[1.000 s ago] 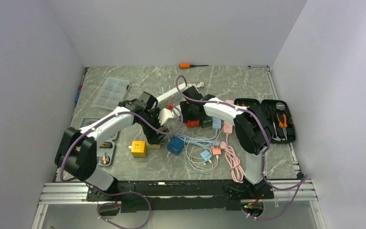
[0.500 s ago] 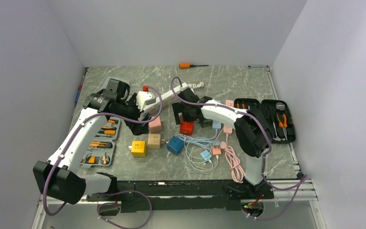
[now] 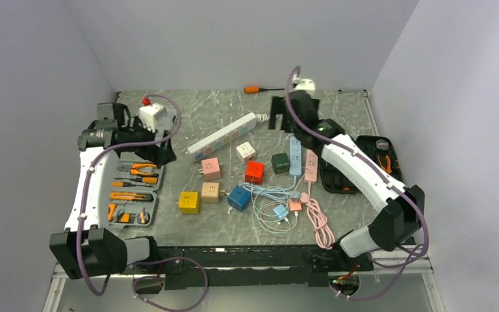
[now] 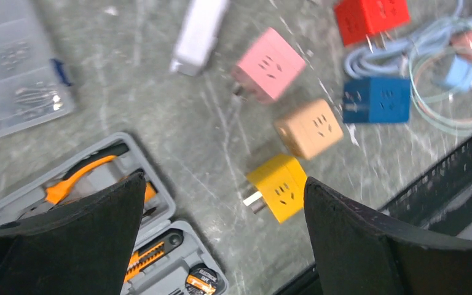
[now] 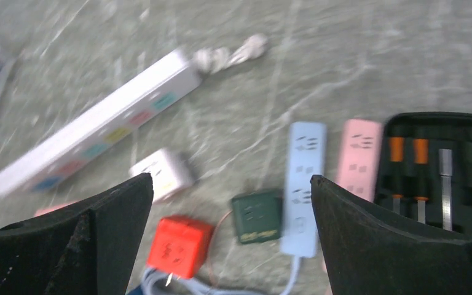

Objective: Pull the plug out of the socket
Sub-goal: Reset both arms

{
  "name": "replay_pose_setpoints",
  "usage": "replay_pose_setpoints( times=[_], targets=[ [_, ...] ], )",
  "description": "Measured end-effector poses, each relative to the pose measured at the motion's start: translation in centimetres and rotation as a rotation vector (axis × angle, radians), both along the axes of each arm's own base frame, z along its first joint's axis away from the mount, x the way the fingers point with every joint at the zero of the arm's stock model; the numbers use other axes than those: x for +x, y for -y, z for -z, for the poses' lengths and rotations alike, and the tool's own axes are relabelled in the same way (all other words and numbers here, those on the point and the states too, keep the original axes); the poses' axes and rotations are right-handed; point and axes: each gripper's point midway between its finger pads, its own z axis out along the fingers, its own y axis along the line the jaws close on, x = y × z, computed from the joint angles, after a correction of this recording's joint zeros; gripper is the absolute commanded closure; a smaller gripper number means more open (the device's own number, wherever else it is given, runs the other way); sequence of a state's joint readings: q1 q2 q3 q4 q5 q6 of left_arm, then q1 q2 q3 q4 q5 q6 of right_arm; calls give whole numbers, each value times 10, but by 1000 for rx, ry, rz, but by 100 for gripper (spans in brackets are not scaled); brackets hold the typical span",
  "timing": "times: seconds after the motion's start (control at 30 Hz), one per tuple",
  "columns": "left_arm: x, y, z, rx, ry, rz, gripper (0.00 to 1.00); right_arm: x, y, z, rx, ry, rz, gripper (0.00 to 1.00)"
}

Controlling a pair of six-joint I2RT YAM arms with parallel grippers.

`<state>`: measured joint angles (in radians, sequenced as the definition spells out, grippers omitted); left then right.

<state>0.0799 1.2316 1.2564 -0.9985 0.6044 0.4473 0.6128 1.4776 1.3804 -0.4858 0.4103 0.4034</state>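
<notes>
The long white socket strip (image 3: 223, 135) (image 5: 98, 132) lies diagonally at mid-table. A white cube plug (image 3: 245, 151) (image 5: 163, 173) rests loose beside it, apart from it. My left gripper (image 3: 161, 151) (image 4: 221, 246) hangs open and empty at the back left, above the table by the grey tool kit (image 4: 160, 246), with a yellow cube (image 4: 279, 186) below between its fingers. Near the back of the table my right gripper (image 3: 277, 120) (image 5: 230, 246) is open and empty, high above the red cube (image 5: 181, 246) and green cube (image 5: 257, 216).
Pink (image 3: 210, 168), tan (image 3: 210, 192), yellow (image 3: 189, 202) and blue (image 3: 239, 197) cubes lie in the middle with tangled cables (image 3: 273, 211). Blue (image 3: 295, 155) and pink (image 3: 311, 166) strips lie right of centre. A black tool case (image 3: 364, 162) sits right, an orange screwdriver (image 3: 260, 89) at the back.
Both arms have drawn back from the middle: the left to the back left, the right toward the back. The right gripper has opened. The white cube now lies free beside the strip.
</notes>
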Motion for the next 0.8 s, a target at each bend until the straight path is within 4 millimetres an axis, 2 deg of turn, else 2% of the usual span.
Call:
replay_pose_setpoints(
  times=[0.07,0.17,0.27,0.37,0.43,0.53,0.67,0.8],
  targets=[
    [12,-17,-4,-19,7,-83,1,12,37,-7,1,21,97,0],
    [35,-49,-1,-58,-9,-227,1,26,87,0,-14,3,224,0],
    [52,-77,14,-67,-41,-364,1,35,134,27,-43,-85,335,0],
    [60,-90,30,-59,-55,-463,1,37,166,66,-74,-206,422,1],
    [61,-93,41,-62,-66,-514,1,31,182,88,-87,-256,482,0],
    [58,-93,60,-75,-84,-575,1,10,195,101,-103,-252,537,0],
    [50,-89,80,-74,-55,-623,1,-11,207,86,-65,-70,562,0],
    [51,-82,85,-3,76,-596,1,-5,219,69,-32,94,575,0]
  ],
)
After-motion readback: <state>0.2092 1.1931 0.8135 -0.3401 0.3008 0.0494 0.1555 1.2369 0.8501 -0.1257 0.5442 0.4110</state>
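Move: Both hands are empty, high over the table. From the right hand the black tool case's middle lies about 30 cm right, 1 cm ahead and 23 below; nearer stand the dark green plug, 2 cm right and 1 ahead, the blue strip, 7 right and 5 ahead, and the pink strip, 13 right and 3 ahead. From the left hand the grey tool box's pliers tray is some 15 cm left, 8 ahead and 20 below, the yellow plug 8 back and 4 right. Swinging outward, both arms go back towards their rest poses. The right hand sweeps about 22 cm right, away from the plugs to over the black tool case, dipping some 10 cm before rising a little and turning some 30 degrees clockwise. The left hand goes left and forward, then sinks, towards the grey tool box's pliers tray, turning counter-clockwise. Both grippers stay wide open and touch nothing. ##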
